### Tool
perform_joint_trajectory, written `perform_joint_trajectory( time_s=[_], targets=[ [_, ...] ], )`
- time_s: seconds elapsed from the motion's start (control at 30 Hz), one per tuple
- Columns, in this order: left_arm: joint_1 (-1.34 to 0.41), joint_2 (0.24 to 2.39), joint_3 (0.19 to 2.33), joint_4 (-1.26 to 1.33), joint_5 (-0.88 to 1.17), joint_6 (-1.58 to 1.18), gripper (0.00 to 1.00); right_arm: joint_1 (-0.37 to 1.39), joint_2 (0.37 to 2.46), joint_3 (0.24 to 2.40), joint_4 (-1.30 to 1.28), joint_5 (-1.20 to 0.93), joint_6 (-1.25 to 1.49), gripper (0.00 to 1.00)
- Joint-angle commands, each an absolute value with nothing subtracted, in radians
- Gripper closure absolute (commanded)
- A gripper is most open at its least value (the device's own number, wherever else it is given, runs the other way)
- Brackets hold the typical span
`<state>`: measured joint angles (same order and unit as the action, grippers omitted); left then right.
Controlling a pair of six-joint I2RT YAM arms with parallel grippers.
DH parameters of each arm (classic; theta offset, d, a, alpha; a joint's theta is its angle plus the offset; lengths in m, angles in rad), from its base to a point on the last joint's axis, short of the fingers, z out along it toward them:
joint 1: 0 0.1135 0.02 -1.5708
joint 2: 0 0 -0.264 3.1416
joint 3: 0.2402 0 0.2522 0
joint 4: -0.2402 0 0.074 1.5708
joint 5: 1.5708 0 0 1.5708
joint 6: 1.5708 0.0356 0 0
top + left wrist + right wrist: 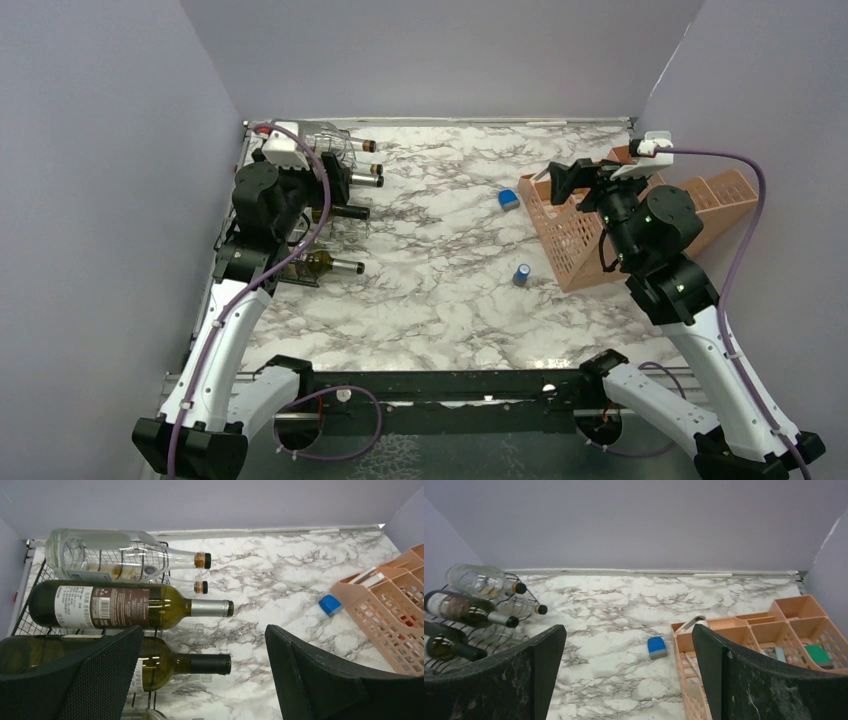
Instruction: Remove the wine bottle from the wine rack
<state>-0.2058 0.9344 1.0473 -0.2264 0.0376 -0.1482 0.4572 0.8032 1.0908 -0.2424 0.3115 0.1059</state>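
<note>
The black wire wine rack [338, 232] stands at the table's far left with several bottles lying on it, necks pointing right. In the left wrist view a clear bottle [125, 555] lies on top, a green wine bottle with a brown label [125, 607] under it, and a green bottle with a black-capped neck [200, 664] lower down. My left gripper [204, 630] hangs open over the rack's front; its left finger [100, 675] covers part of the lower bottle's body and touches nothing. My right gripper [629, 630] is open and empty, high over the right side.
A salmon-orange compartment crate [575, 245] stands at the right under my right arm, with small items inside. A blue block [509, 200] and a small blue cylinder [522, 273] lie on the marble top. Grey walls close in the left, back and right.
</note>
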Motion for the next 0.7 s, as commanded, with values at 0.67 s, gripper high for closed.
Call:
perform_joint_trajectory(
  time_s=[0.67],
  targets=[
    [-0.231,0.847,0.971,-0.62,-0.071,-0.49,0.01,0.418,0.843,1.074,-0.207,-0.281,0.251,0.01]
  ],
)
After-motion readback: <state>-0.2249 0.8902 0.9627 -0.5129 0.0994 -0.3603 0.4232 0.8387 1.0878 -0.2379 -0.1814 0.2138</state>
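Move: The nearest wine bottle on the rack lies about level with the left hand fore and aft, some 8 cm to its left and 19 cm below. Beyond, the dark-necked bottle is about 12 cm ahead, 10 cm left and 15 cm below; the silver-necked bottle is about 20 cm ahead, 10 cm left and 15 cm below. From the right hand, the nearest wine bottle is roughly 58 cm left, 4 cm ahead and 25 cm below. Left open hand sinks 9 cm, back 5, towards nearest wine bottle; right swings 8 cm left, turning counter-clockwise. ##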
